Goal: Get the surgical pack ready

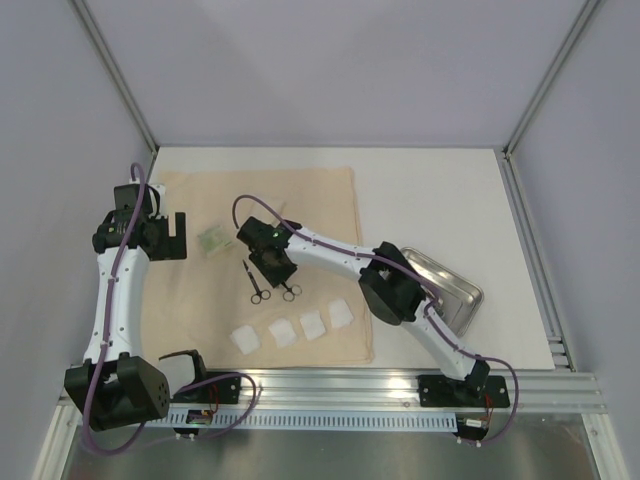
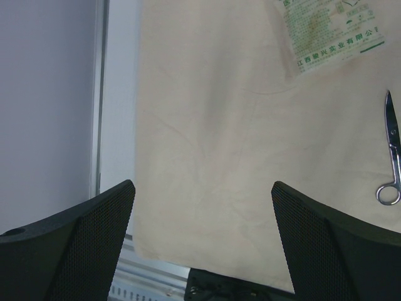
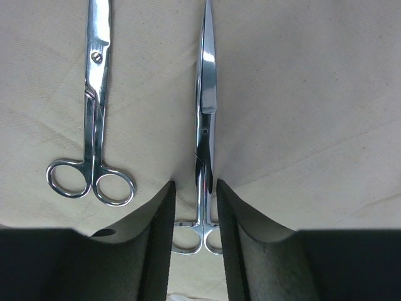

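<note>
The beige cloth sheet point(image 1: 310, 195) lies spread flat on the table. Two pairs of metal scissors lie on it side by side, one point(image 3: 94, 125) to the left, the other point(image 3: 205, 113) straight ahead in the right wrist view. My right gripper point(image 3: 194, 188) is low over the cloth, its fingers straddling the second pair's shanks with small gaps either side, closing. Several white gauze squares point(image 1: 290, 330) sit in a row near the cloth's front edge. The steel tray point(image 1: 455, 290) rests on the table to the right, partly behind the right arm. My left gripper point(image 2: 203, 188) hangs wide open over the cloth's left edge.
A green-printed packet point(image 1: 212, 240) lies on the cloth between the two grippers, also at the top of the left wrist view as the packet point(image 2: 326, 31). An aluminium rail point(image 1: 400, 385) runs along the near edge. Frame posts stand at the back corners.
</note>
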Controlling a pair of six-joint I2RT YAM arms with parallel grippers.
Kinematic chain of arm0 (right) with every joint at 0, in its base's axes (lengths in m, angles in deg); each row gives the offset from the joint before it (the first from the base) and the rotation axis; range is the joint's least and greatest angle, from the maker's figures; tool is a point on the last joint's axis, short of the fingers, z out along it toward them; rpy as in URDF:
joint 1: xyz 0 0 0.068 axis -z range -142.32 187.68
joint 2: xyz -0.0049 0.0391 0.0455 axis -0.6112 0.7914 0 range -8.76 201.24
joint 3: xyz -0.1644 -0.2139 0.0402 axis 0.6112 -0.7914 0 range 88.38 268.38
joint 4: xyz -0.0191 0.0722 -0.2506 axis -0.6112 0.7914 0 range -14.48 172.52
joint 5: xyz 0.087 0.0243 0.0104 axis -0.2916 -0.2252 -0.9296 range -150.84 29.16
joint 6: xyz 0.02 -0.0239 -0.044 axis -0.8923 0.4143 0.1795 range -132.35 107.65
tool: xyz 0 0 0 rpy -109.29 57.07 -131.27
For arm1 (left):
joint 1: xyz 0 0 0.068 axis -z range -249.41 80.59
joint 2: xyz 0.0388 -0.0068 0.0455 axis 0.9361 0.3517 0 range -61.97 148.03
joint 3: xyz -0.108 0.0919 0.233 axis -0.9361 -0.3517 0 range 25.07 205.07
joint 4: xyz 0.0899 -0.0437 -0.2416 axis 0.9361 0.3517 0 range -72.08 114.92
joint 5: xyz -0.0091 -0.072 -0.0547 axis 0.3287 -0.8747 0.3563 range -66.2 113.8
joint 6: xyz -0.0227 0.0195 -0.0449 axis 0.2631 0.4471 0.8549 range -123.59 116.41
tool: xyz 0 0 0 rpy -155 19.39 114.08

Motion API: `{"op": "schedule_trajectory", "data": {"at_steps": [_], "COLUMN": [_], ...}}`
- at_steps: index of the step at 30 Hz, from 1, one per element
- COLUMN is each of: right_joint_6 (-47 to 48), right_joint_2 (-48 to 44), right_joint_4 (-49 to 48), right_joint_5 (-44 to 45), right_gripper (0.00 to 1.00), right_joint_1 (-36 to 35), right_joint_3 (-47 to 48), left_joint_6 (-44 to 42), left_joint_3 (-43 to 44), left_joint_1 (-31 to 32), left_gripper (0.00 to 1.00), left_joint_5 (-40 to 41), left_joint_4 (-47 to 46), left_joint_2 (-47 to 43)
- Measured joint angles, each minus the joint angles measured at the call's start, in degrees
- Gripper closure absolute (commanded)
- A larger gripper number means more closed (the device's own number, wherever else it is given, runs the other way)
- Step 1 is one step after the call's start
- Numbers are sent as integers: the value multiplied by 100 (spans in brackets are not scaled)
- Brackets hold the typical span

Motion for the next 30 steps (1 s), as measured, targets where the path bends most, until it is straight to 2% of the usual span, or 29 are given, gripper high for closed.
{"op": "schedule_trajectory", "data": {"at_steps": [6, 13, 21, 30], "right_joint_6": [26, 26, 129, 190], "right_joint_2": [111, -24, -715, -990], "right_joint_4": [68, -98, -833, -1182], "right_joint_5": [15, 44, 37, 33], "right_gripper": [99, 100, 99, 99], "right_joint_1": [7, 2, 4, 15], "right_joint_3": [177, -28, -1110, -1298], "left_joint_6": [-9, -11, -11, -13], "left_joint_3": [0, 0, 0, 0], "left_joint_1": [-2, -2, -2, -2], "left_gripper": [0, 0, 0, 0], "left_joint_5": [-9, -42, -48, -50], "left_joint_4": [7, 7, 9, 9], "left_joint_2": [0, 0, 0, 0]}}
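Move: The scissors I am reaching for already run between my right fingertips. Their middle is about 3 cm ahead, 1 cm left and 1 cm below, with the rings behind my fingers. The other scissors lie some 7 cm left and 1 cm ahead of my right hand. Two gauze pads lie behind, one about 12 cm straight back, the other 10 cm back and 7 cm right. From my left hand the wanted scissors are roughly 25 cm right, 5 cm ahead, 18 cm down. I shut my right fingers from about a third open and pinch the scissors' shank just ahead of the rings, staying low at the cloth. Then, keeping the pinch, I ease about 1 cm back and to the right, then lift almost straight up, some 3 cm in all, coming back over the starting spot as the hand tilts just under 10 degrees. ##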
